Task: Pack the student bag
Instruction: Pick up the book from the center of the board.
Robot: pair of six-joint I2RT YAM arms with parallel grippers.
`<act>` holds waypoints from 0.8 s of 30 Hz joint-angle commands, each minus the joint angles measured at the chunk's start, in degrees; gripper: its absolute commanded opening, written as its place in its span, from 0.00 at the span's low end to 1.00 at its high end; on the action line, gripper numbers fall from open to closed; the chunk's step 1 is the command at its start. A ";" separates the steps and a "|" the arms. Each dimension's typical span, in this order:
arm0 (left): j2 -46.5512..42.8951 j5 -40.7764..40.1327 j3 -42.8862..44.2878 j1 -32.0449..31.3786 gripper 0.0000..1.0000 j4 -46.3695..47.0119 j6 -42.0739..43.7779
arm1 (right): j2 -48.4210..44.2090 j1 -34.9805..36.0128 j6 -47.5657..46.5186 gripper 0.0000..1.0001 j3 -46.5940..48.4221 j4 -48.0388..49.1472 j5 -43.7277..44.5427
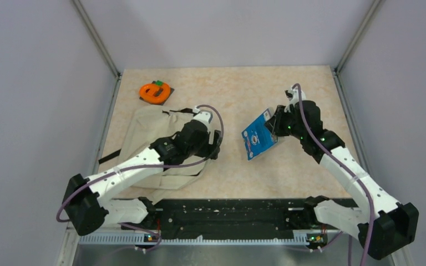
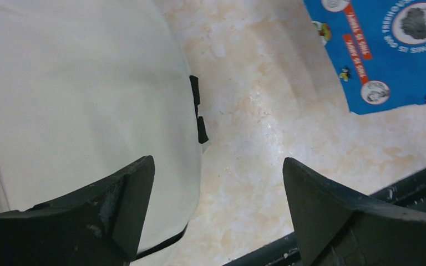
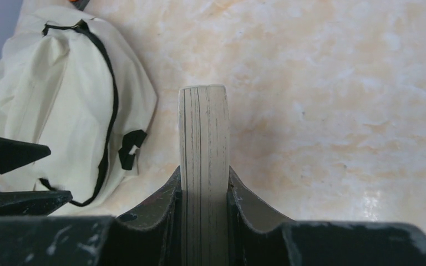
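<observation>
The cream student bag (image 1: 152, 144) lies on the table's left half, partly under my left arm; it also shows in the left wrist view (image 2: 77, 100) and the right wrist view (image 3: 61, 94). My left gripper (image 1: 216, 145) is open and empty at the bag's right edge, one finger over the fabric; it also shows in the left wrist view (image 2: 218, 183). My right gripper (image 1: 274, 126) is shut on a blue booklet (image 1: 258, 136), held tilted above the table right of the bag. The right wrist view shows the booklet's page edge (image 3: 203, 138) between the fingers. Its blue cover shows in the left wrist view (image 2: 388, 50).
An orange tape-like ring (image 1: 155, 91) on a dark base sits at the far left behind the bag. A black rail (image 1: 227, 213) runs along the near edge. Grey walls close the left, right and back sides.
</observation>
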 commanded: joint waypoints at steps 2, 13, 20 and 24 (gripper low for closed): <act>6.44 -14.28 0.23 -3.68 0.91 3.75 -6.75 | -6.83 0.20 2.47 0.00 -1.16 3.84 7.65; 23.31 -33.02 12.70 -7.07 0.82 -10.18 -5.60 | -9.81 0.16 4.08 0.00 -4.34 5.12 6.65; 24.52 -37.25 12.87 -6.99 0.68 -12.68 -5.38 | -10.47 0.15 4.63 0.00 -5.78 5.62 6.44; 24.90 -38.07 13.23 -6.90 0.64 -13.65 -5.57 | -10.45 0.15 4.64 0.00 -6.06 5.73 4.59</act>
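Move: The bag's zip edge, its right-hand rim, is about 4 cm ahead of the open left hand, 3 cm to its left and 8 cm below; the black buckle hangs some 4 cm ahead, 1 cm to the right and 11 cm down. The blue book, already in the right hand, is about 15 cm to the left hand's right and 4 cm farther out, near its height. From the right hand, that zip edge lies roughly 22 cm left, 2 cm back and 14 cm lower. The bag's zip edge is what the left hand drops to, sinking some 7 cm while edging forward about 4, then easing left over the flap and rising slightly. Its wrist rolls left side up by about 30 degrees and turns counter-clockwise; the wide-open fingers partly close around the rim, contact not clear. The right hand keeps its grip on the book and draws it a little right and back. ##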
